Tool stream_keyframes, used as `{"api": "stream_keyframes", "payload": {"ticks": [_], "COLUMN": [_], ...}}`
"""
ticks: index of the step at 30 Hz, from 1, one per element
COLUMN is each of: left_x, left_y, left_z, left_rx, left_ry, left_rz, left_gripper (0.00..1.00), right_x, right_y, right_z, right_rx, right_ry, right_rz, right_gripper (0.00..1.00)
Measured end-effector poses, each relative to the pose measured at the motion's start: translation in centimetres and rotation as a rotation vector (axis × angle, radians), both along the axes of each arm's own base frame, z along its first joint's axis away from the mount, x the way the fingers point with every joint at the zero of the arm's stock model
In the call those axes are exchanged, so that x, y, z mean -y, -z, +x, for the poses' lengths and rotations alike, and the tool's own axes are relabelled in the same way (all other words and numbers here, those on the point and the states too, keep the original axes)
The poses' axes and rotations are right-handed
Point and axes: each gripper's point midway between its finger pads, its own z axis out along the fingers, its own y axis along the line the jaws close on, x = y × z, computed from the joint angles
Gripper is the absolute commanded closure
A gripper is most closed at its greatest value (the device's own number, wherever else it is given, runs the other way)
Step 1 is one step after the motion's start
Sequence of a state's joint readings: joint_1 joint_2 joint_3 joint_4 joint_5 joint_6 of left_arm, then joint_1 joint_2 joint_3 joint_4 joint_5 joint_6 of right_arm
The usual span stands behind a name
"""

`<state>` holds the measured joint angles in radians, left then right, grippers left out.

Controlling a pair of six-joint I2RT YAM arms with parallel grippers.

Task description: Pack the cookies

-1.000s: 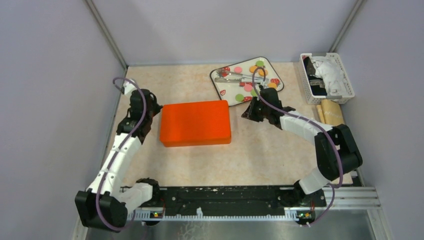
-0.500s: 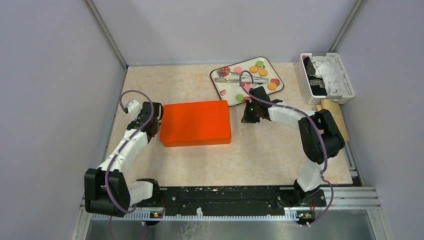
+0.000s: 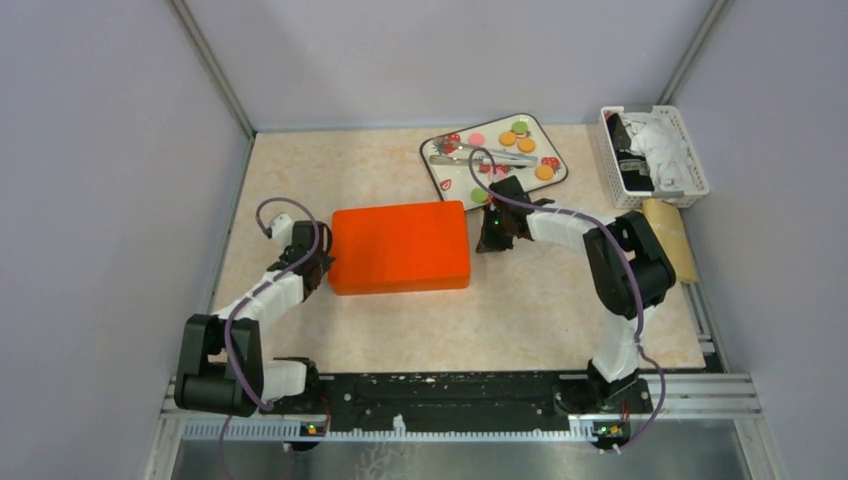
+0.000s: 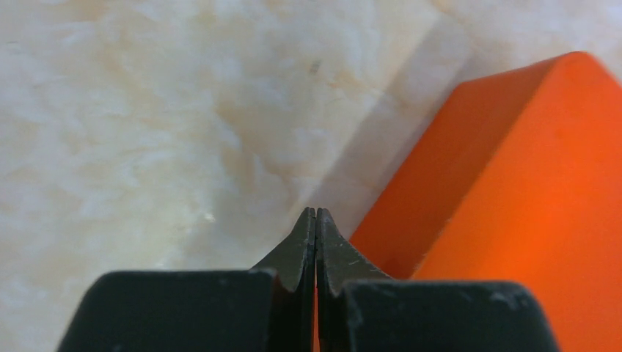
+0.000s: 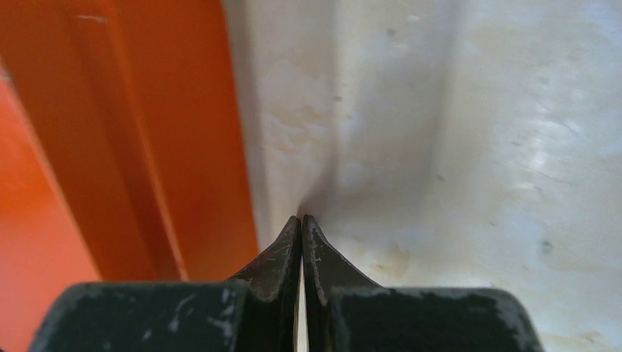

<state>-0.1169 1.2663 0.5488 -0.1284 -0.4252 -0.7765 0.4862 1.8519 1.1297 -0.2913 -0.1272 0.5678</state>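
The cookies are small orange, green and pink discs lying on a strawberry-print tray at the back, with metal tongs among them. A closed orange box lies in the middle of the table. My left gripper is shut and empty, low at the box's left side; the left wrist view shows its tips beside the box's corner. My right gripper is shut and empty, just right of the box; the right wrist view shows its tips next to the box's side.
A white basket holding white and black items stands at the back right. A brown roll lies in front of it. Grey walls close in the table on the left, back and right.
Both arms have folded lower. My left gripper slid nearer along the box's left side, and my right gripper moved down beside the box's right side. The box shifted slightly right.
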Motion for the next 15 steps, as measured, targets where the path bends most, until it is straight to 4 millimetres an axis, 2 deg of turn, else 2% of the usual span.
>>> {"api": "stream_keyframes", "payload": {"ticks": [5, 10, 15], "left_x": [2.6, 2.9, 3.2], "left_y": [-1.3, -3.1, -3.4], "left_z": [1.9, 2.5, 2.6], "left_rx": [0.094, 0.171, 0.182], "left_ry": [0.104, 0.123, 0.138], "left_rz": [-0.101, -0.131, -0.142], "left_gripper": [1.0, 1.0, 1.0], "right_x": [-2.4, -3.1, -2.7], "right_y": [-0.1, -0.1, 0.0], "right_z": [0.0, -0.4, -0.5], "right_rx": [0.013, 0.019, 0.027], "right_ry": [-0.065, -0.09, -0.066], "right_rz": [0.031, 0.03, -0.03], "right_gripper": [1.0, 1.0, 1.0]}}
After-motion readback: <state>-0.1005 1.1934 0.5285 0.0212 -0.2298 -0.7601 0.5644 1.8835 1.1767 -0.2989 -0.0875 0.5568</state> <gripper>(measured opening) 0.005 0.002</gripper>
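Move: The orange-lidded cookie box lies between the two shut grippers. From the left hand its middle is about 14 cm to the right and 3 cm ahead, roughly 1 cm lower; from the right hand it is about 16 cm to the left, level fore and aft, and 1 cm higher. The cookie tray is centred some 16 cm ahead and 2 cm right of the right hand, with the tongs on it about 18 cm straight ahead. Sliding left about 3 cm just over the table, the shut right fingers come up against the box's right side and halt there. The left hand, fingers also shut at the opposite side, climbs about 3.5 cm while working right and forward, its fingertips tilting up some 10 degrees and turning slightly clockwise, and keeps against that side near its upper edge. ##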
